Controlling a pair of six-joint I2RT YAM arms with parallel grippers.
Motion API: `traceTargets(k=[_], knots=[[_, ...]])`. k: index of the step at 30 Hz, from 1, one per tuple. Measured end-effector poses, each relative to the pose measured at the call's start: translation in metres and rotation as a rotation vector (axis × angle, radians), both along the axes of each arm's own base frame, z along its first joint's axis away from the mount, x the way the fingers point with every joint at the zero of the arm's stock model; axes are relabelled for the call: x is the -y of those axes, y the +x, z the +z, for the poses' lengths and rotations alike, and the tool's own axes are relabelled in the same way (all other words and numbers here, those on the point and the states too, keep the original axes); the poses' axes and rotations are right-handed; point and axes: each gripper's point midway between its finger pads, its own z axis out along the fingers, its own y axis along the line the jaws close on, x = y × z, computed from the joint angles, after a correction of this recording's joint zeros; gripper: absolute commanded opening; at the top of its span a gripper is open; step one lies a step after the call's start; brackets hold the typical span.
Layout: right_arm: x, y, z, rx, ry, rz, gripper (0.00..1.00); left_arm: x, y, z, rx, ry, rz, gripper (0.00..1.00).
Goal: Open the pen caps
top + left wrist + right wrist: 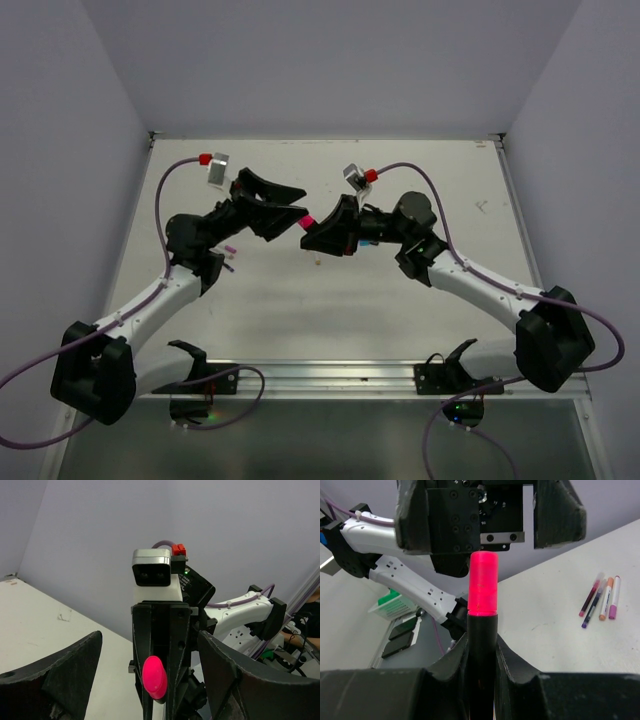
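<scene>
My right gripper (481, 647) is shut on the black body of a stubby highlighter (481, 670). It holds the highlighter above the table, and the pink cap (483, 582) is on and points at my left gripper (485, 515). The left gripper (150, 645) is open, its fingers (75, 675) wide on either side of the pink cap (154, 676) without touching it. In the top view the two grippers meet at mid-table, the left gripper (285, 212) facing the right gripper (325, 235) with the cap (307, 221) between them.
Several thin pens (600, 600) lie side by side on the white table (560, 630), to the right in the right wrist view. Small pink and purple pieces (230, 255) lie by the left arm, and a small yellowish piece (316, 262) lies under the right gripper.
</scene>
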Motion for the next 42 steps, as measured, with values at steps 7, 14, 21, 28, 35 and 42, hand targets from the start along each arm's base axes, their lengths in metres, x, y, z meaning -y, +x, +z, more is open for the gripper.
traceTargets(k=[7, 14, 21, 28, 35, 42], knots=[[-0.006, 0.009, -0.004, -0.038, 0.015, -0.013, 0.0, 0.011, 0.0, -0.008, -0.015, 0.01, -0.019, 0.75], [-0.009, 0.016, 0.01, -0.02, 0.047, -0.036, 0.0, 0.016, 0.001, -0.014, -0.037, 0.016, -0.028, 0.66], [-0.013, 0.023, 0.014, -0.013, 0.067, -0.043, 0.0, 0.018, 0.0, -0.013, -0.038, 0.012, -0.03, 0.57], [-0.015, 0.026, 0.01, -0.035, 0.063, -0.044, 0.0, 0.018, 0.0, -0.012, -0.035, 0.009, -0.029, 0.51], [-0.015, 0.025, 0.013, -0.027, 0.075, -0.046, 0.0, 0.018, 0.001, -0.01, -0.034, 0.0, -0.019, 0.36], [-0.015, 0.025, 0.014, -0.024, 0.078, -0.045, 0.0, 0.018, 0.003, -0.01, -0.04, -0.006, -0.011, 0.4]])
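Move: The pink cap of the highlighter, pointing up out of the right fingers, lies about 2 cm back, 3 cm to the right and 3 cm below the left hand, whose fingers are open and empty. The black highlighter body in the right fingers is roughly 4 cm back, 5 cm right and 7 cm below that hand. From the right hand, the cap is some 2 cm ahead, 2 cm left and 4 cm up; the gap between the left fingers is about 4 cm ahead, 5 cm left and 7 cm up. Still pinching the black body, the right hand carries the highlighter about 2.5 cm forward with roughly 1.5 cm each of left and up, taking the pink cap in between the left fingers. The left hand eases some 2 cm right and 1 cm down to meet it, then nearly stops while its fingers close to about half their earlier gap, one on either side of the cap; a firm pinch can't be seen yet. ##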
